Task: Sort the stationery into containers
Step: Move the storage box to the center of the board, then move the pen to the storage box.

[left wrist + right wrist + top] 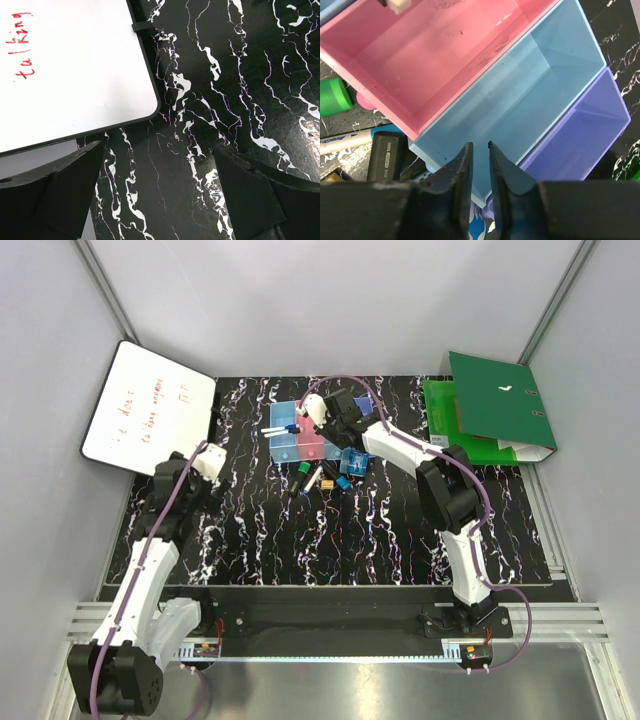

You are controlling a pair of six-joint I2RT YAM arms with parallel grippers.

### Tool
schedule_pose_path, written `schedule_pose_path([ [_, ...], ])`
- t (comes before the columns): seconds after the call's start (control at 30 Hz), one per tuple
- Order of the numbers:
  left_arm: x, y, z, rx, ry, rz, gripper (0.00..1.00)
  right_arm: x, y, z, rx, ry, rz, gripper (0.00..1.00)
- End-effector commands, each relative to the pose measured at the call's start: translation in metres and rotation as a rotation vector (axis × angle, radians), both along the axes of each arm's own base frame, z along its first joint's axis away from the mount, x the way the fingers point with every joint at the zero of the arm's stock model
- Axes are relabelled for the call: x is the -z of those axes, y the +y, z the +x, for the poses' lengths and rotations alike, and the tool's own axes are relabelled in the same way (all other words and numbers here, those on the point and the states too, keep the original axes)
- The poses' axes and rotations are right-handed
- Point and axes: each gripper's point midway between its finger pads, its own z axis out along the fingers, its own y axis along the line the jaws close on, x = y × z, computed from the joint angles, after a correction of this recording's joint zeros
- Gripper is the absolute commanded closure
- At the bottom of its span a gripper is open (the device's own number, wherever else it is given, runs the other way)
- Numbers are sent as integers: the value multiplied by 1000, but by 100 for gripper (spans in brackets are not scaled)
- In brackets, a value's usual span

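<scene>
The joined containers (300, 432) stand at the back middle of the mat. In the right wrist view I look down into the pink bin (445, 50), the blue bin (530, 85) and the purple bin (585, 130). My right gripper (318, 420) (480, 146) hovers over the blue bin, jaws almost together with a narrow gap and nothing between them. A white marker with a blue cap (278, 428) lies across the top of the light blue bin. Loose stationery (325, 478) lies just in front of the bins, among it a green marker (332, 96) and a white marker (345, 142). My left gripper (212, 455) (159, 150) is wide open and empty, far left.
A white whiteboard (145, 410) (65, 65) with red writing lies at the back left, its corner just ahead of my left fingers. A large green binder (495, 405) lies at the back right. A blue roll (350, 462) sits by the bins. The white end of a marker sticks out over the pink bin.
</scene>
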Motion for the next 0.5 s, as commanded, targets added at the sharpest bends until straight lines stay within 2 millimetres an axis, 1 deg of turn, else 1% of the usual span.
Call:
schedule_pose_path([
  [0.0, -17, -12, 19, 75, -75, -7, 1, -56, 4, 2, 31, -92, 38, 60],
  [0.03, -20, -15, 23, 96, -80, -12, 1, -63, 3, 4, 38, -113, 45, 58],
  [0.07, -22, -17, 25, 110, -84, -13, 1, -77, 1, 5, 50, -139, 58, 54],
  [0.1, -31, -19, 29, 128, -100, -7, 1, -87, 0, 6, 56, -157, 66, 51],
  [0.13, -31, -25, 32, 157, -96, -18, 1, -95, -1, 7, 63, -173, 73, 50],
  [0.17, -35, -28, 34, 173, -99, -18, 1, -110, -4, 7, 73, -198, 82, 49],
  [0.2, -43, -31, 40, 191, -111, -17, 1, -120, -4, 7, 78, -216, 91, 48],
  [0.23, -46, -35, 43, 204, -116, -15, 1, -128, -6, 7, 78, -230, 95, 47],
  [0.27, -49, -37, 46, 217, -124, -11, 1, -143, -9, 5, 85, -256, 105, 47],
  [0.3, -53, -41, 51, 229, -124, -8, 1, -151, -11, 4, 88, -269, 107, 47],
  [0.33, -54, -47, 54, 249, -125, -4, 1, -157, -13, 4, 89, -283, 104, 46],
  [0.37, -56, -50, 57, 258, -128, 3, 1, -169, -19, 2, 104, -308, 104, 46],
  [0.4, -57, -52, 63, 258, -121, 11, 1, -176, -21, 2, 110, -323, 102, 46],
  [0.43, -56, -63, 66, 287, -114, 19, 1, -180, -25, 1, 111, -336, 89, 46],
  [0.47, -55, -69, 68, 303, -104, 44, 1, -193, -30, 0, 125, -362, 85, 47],
])
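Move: The storage box's middle lies about 4 cm ahead of the right hand, 3 cm to its left and slightly below, with the fingertips at the right-of-centre blue compartment. From that hand the blue jar is some 6 cm back and 5 cm right, the black marker 9 cm back and 1 cm right, and the green-capped marker 9 cm back and 7 cm left. From the left hand the box is roughly 19 cm ahead, 25 cm right. The right hand opens to half, rising about 11 cm clear of the storage box, as the left goes forward-right. ##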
